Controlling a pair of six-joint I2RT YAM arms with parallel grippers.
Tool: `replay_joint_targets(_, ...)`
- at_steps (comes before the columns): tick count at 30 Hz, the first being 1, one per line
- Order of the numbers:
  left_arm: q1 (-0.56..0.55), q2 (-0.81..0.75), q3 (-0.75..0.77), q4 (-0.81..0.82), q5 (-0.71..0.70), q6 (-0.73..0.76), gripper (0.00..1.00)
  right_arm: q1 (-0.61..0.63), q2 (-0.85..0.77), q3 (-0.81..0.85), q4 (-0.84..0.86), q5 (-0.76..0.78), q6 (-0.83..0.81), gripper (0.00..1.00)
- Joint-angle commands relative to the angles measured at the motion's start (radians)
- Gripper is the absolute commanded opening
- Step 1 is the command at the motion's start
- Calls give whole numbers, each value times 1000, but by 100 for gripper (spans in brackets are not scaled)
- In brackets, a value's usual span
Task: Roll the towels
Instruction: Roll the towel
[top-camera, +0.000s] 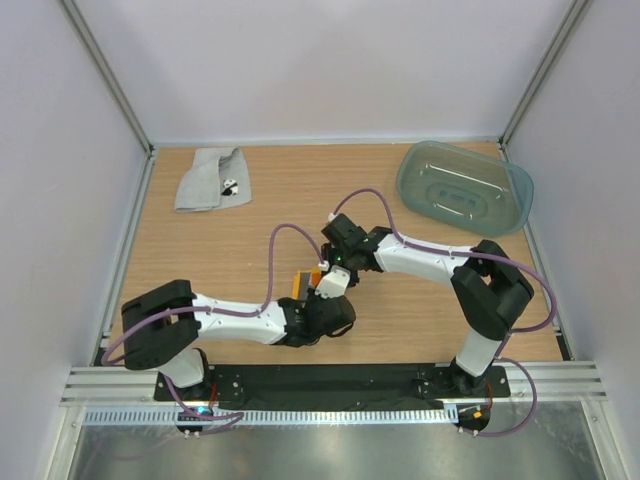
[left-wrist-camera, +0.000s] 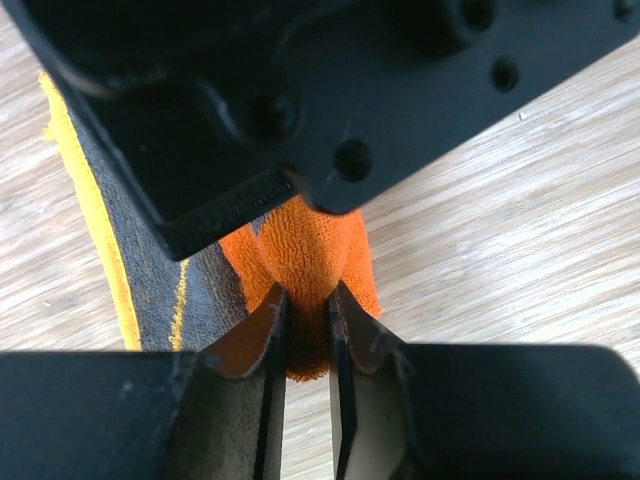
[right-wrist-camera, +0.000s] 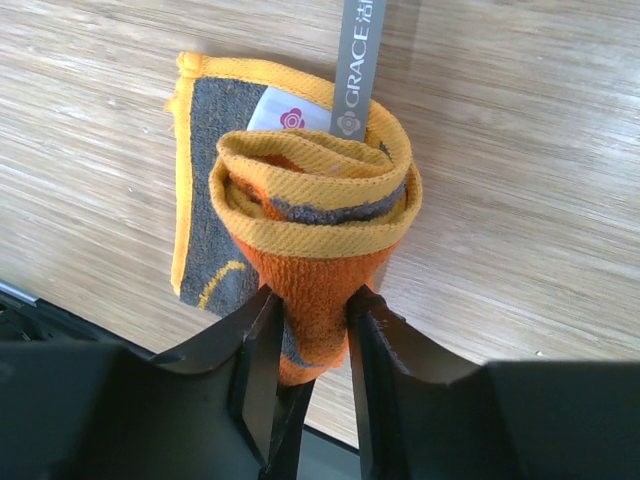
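Observation:
The orange towel (right-wrist-camera: 315, 190), with a dark grey pattern and a yellow hem, is wound into a loose roll with a flat tail lying on the wood. My right gripper (right-wrist-camera: 312, 300) is partly open around the lower part of the roll, both pads touching it. My left gripper (left-wrist-camera: 308, 295) is shut on the orange towel (left-wrist-camera: 305, 245) at its other end, pinching a narrow fold. From above, both grippers meet over the orange towel (top-camera: 301, 283) near the table's middle front. The grey towel (top-camera: 210, 178) lies crumpled at the far left, away from both arms.
A translucent blue-green tub (top-camera: 463, 187) stands upright at the far right. A grey label strip (right-wrist-camera: 358, 70) sticks out of the roll. The right gripper's black body (left-wrist-camera: 300, 100) fills the top of the left wrist view. White walls enclose the table.

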Motion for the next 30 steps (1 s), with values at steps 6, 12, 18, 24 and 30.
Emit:
replay_joint_targets(6, 9, -60, -96, 16, 49, -61, 0, -14, 20, 44, -11, -21, -31, 45)
replay_joint_targets(12, 11, -147, -169, 43, 55, -84, 0, -90, 38, 64, -38, -27, -73, 48)
replay_joint_targets(18, 11, -178, -185, 56, 66, -81, 0, -176, 37, 115, -113, 34, -131, 56)
replay_joint_targets(24, 12, -218, -211, 105, 99, -83, 0, -226, -24, 115, -146, 77, -148, 72)
replay_joint_targets(30, 32, -249, -229, 152, 150, -92, 0, -239, -107, 109, -172, 102, -148, 84)
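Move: The towel roll runs fore and aft between the hands, its middle about 5 cm ahead of the left hand, which pinches its near end, and some 1 cm back, 1 cm left and 2 cm below the right. From the right hand, the towel's flat tail lies about 5 cm left and 2 cm back, the grey tag 5 cm ahead, and the plastic tray about 28 cm right and 18 cm ahead. The right hand opens off the towel roll, leaving 11 cm right-forward, while the left keeps pinching and eases left-back. ##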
